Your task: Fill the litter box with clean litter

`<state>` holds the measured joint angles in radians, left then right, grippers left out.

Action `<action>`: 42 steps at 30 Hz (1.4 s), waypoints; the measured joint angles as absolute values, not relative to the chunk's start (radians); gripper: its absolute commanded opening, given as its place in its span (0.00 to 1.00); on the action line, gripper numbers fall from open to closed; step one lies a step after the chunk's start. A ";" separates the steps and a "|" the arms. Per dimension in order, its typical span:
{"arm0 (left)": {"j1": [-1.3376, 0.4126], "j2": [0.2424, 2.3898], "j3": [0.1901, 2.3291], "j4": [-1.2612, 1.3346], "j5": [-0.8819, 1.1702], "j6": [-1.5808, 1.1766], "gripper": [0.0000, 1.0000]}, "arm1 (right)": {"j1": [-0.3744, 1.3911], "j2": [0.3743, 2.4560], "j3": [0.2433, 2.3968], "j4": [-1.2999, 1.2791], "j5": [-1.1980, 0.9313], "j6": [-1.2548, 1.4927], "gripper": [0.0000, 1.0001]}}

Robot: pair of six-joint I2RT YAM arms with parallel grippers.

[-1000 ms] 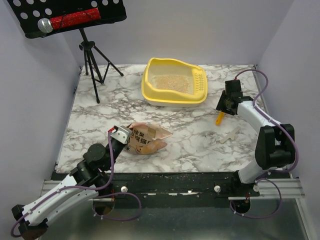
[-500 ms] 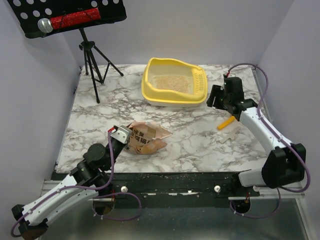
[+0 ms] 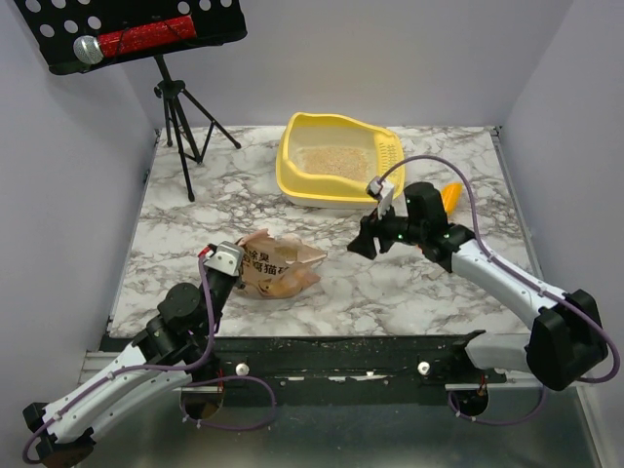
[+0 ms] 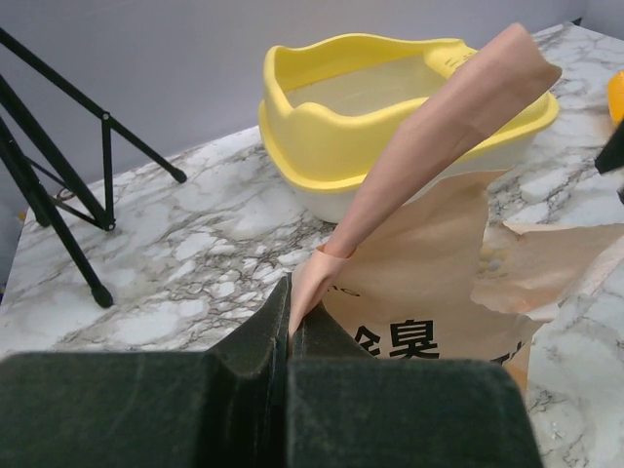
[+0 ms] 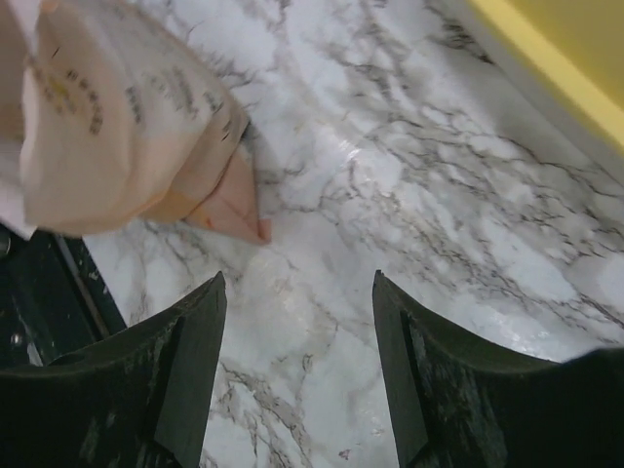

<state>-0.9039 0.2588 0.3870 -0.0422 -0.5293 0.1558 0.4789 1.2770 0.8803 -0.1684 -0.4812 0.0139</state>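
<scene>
The yellow litter box (image 3: 292, 181) stands at the back centre, with pale beige clean litter (image 3: 331, 158) across its floor. A tan-pink printed bag (image 3: 281, 263) lies on the marble in front. My left gripper (image 3: 232, 263) is shut on the bag's near corner. In the left wrist view the pinched flap rises from the left gripper (image 4: 290, 294), with the bag (image 4: 439, 283) and litter box (image 4: 322, 146) beyond. My right gripper (image 3: 363, 244) hangs open just right of the bag. The right wrist view shows the right gripper (image 5: 297, 285) over bare marble, near the bag's corner (image 5: 117, 127).
A yellow-orange scoop (image 3: 450, 198) lies behind the right arm, near the box. A black tripod (image 3: 180, 117) stands at the back left under a perforated black tray (image 3: 136, 39) holding a red microphone. Walls close in the table's left, back and right sides.
The right gripper opened, let go of the scoop at the right and swung left toward the bag. The left gripper, still shut on the bag, shifted it slightly.
</scene>
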 measured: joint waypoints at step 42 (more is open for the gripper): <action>-0.900 0.284 0.387 -0.023 -0.600 0.150 0.00 | 0.714 1.557 0.785 0.606 -0.845 -0.112 0.58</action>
<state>-0.9005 0.2844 0.3870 -0.0227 -0.6003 0.1497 0.7136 1.5566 0.7845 0.6056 -0.8452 -0.1120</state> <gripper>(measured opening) 0.019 0.646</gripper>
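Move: The litter bag's torn flap, at the right corner of its mouth, lies about 14 cm to the right hand's left and 5 cm back, near its height; the bag's body is some 22 cm left and 6 cm back, a little lower. The litter box stands roughly 25 cm ahead and 6 cm left, the orange scoop some 9 cm ahead and 27 cm right. From the left hand, already pinching the bag's rim, the flap is about 18 cm right, level, slightly lower. The bag's torn flap is what the right hand comes up to: the hand first draws back and left, then sweeps on leftward towards the bag, some 13 cm left and 5 cm back in all, slowing at the end. It swings about 35 degrees counter-clockwise and tips its fingers up some 20 degrees, bringing them, still wide open, to either side of the flap. The left hand keeps its pinch, easing 1 cm left early on. ##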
